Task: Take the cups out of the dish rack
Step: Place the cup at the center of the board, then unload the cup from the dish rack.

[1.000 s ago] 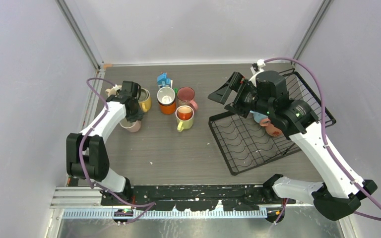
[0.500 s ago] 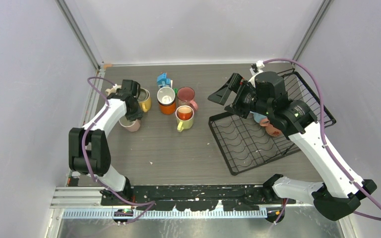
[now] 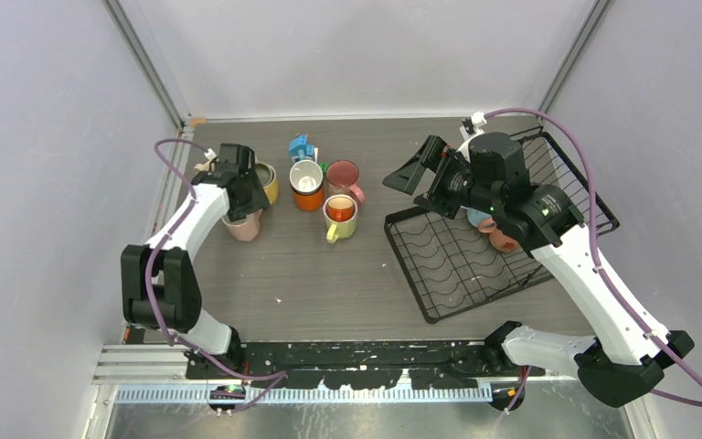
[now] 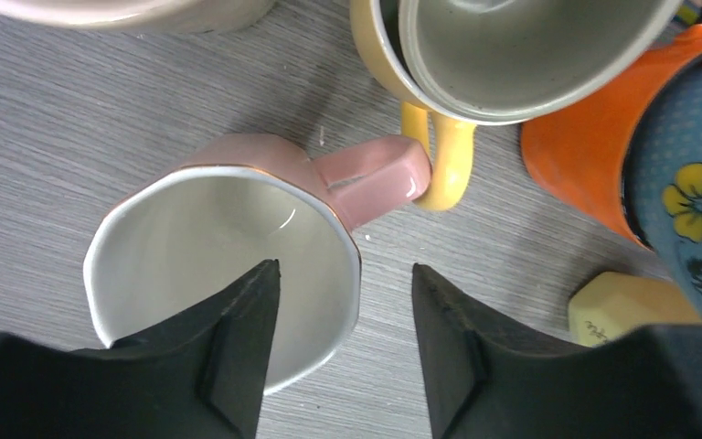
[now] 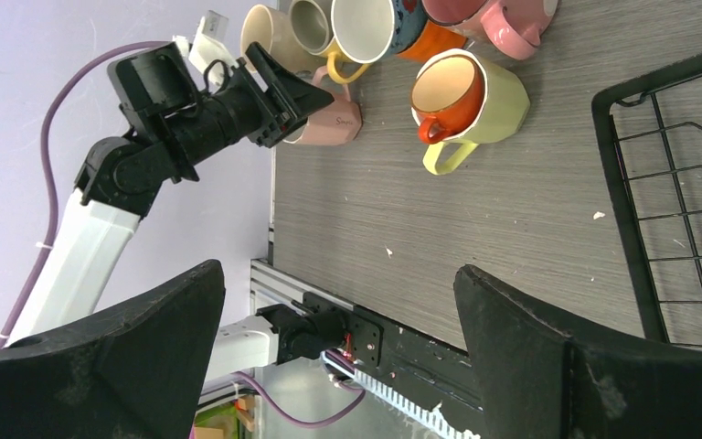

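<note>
A pink cup [image 4: 228,265] stands upright on the table by the left wall. My left gripper [image 4: 343,274] hangs just over it, open. One finger [image 4: 238,338] is inside the rim, the other outside, and neither touches the wall. From above, the left gripper [image 3: 245,206] sits over this pink cup [image 3: 242,227]. The black wire dish rack [image 3: 448,265] lies at the right, with two cups [image 3: 503,240] partly hidden under my right arm. My right gripper [image 3: 416,172] is wide open in the air above the rack's left edge, holding nothing.
Unloaded cups cluster at the back left: a yellow one [image 3: 268,186], an orange one [image 3: 307,187], a pink one [image 3: 343,176] and a lime one [image 3: 340,218] with an orange cup inside. A blue toy house [image 3: 302,146] stands behind them. The left wall is close.
The left gripper has opened and let go of the pink cup, which now stands on the table. The left wrist shifted slightly back. The right arm has not moved.
</note>
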Motion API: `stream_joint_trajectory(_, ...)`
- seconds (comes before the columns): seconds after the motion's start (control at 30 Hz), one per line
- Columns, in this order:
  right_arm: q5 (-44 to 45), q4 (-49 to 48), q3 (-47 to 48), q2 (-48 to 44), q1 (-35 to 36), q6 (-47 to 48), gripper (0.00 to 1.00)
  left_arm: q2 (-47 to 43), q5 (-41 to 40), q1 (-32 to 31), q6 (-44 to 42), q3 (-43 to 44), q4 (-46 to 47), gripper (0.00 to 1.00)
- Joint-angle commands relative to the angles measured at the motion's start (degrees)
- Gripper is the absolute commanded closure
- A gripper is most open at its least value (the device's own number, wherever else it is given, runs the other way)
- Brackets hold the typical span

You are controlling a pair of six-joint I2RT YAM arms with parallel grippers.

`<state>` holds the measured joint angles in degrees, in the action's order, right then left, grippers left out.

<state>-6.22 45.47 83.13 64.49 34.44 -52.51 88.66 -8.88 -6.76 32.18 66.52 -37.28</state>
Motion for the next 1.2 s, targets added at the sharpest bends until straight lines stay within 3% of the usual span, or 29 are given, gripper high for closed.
stream_joint_trajectory(0.0,1.1,-1.8,0.2,-0.4,0.2,1.4,0.00,-5.3,2.3,0.3,-1.6,1.8,1.7,0.40)
stream_joint_trajectory(0.3,1.7,-1.0,0.4,-0.4,0.3,1.9,0.00,-13.1,7.6,0.3,-2.7,0.2,1.3,0.18)
stream_joint_trajectory(0.43,3.2,0.8,1.2,-0.7,0.3,3.0,0.00,-18.3,12.0,0.3,-3.8,-1.7,2.3,0.01)
stream_joint_trajectory(0.6,5.6,2.5,3.1,-1.8,0.2,4.5,0.00,-25.0,15.5,-3.3,-5.2,-2.1,3.9,0.00)
stream_joint_trajectory(0.8,8.6,3.5,5.0,-2.9,0.3,5.2,0.00,-30.3,15.5,-15.6,-8.9,-5.8,16.1,0.00)
stream_joint_trajectory(1.17,12.0,7.1,8.5,-5.8,0.2,5.7,0.00,-22.5,13.9,-34.7,-14.4,-6.3,34.8,0.00)
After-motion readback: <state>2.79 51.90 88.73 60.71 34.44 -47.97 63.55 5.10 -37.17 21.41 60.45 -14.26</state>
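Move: The pink cup stands right at my left hand, its middle about 3 cm left, 2 cm back and 4 cm lower. The yellow cup is some 9 cm ahead and 4 cm right, the orange cup 9 cm ahead and 12 cm right, the light-green cup level and 21 cm right. From my right hand the blue cup lies about 13 cm ahead, 21 cm right and 28 cm below, the salmon cup 7 cm ahead and 26 cm right. I spread my already parted left fingers fully and lift straight up off the pink cup's rim, then swing right and somewhat back towards the light-green cup's side, ending about 18 cm higher and 21 cm right, turning clockwise while the fingers tip up to look ahead. After a pause my open right hand shifts about 4 cm right and then 3 cm up. ##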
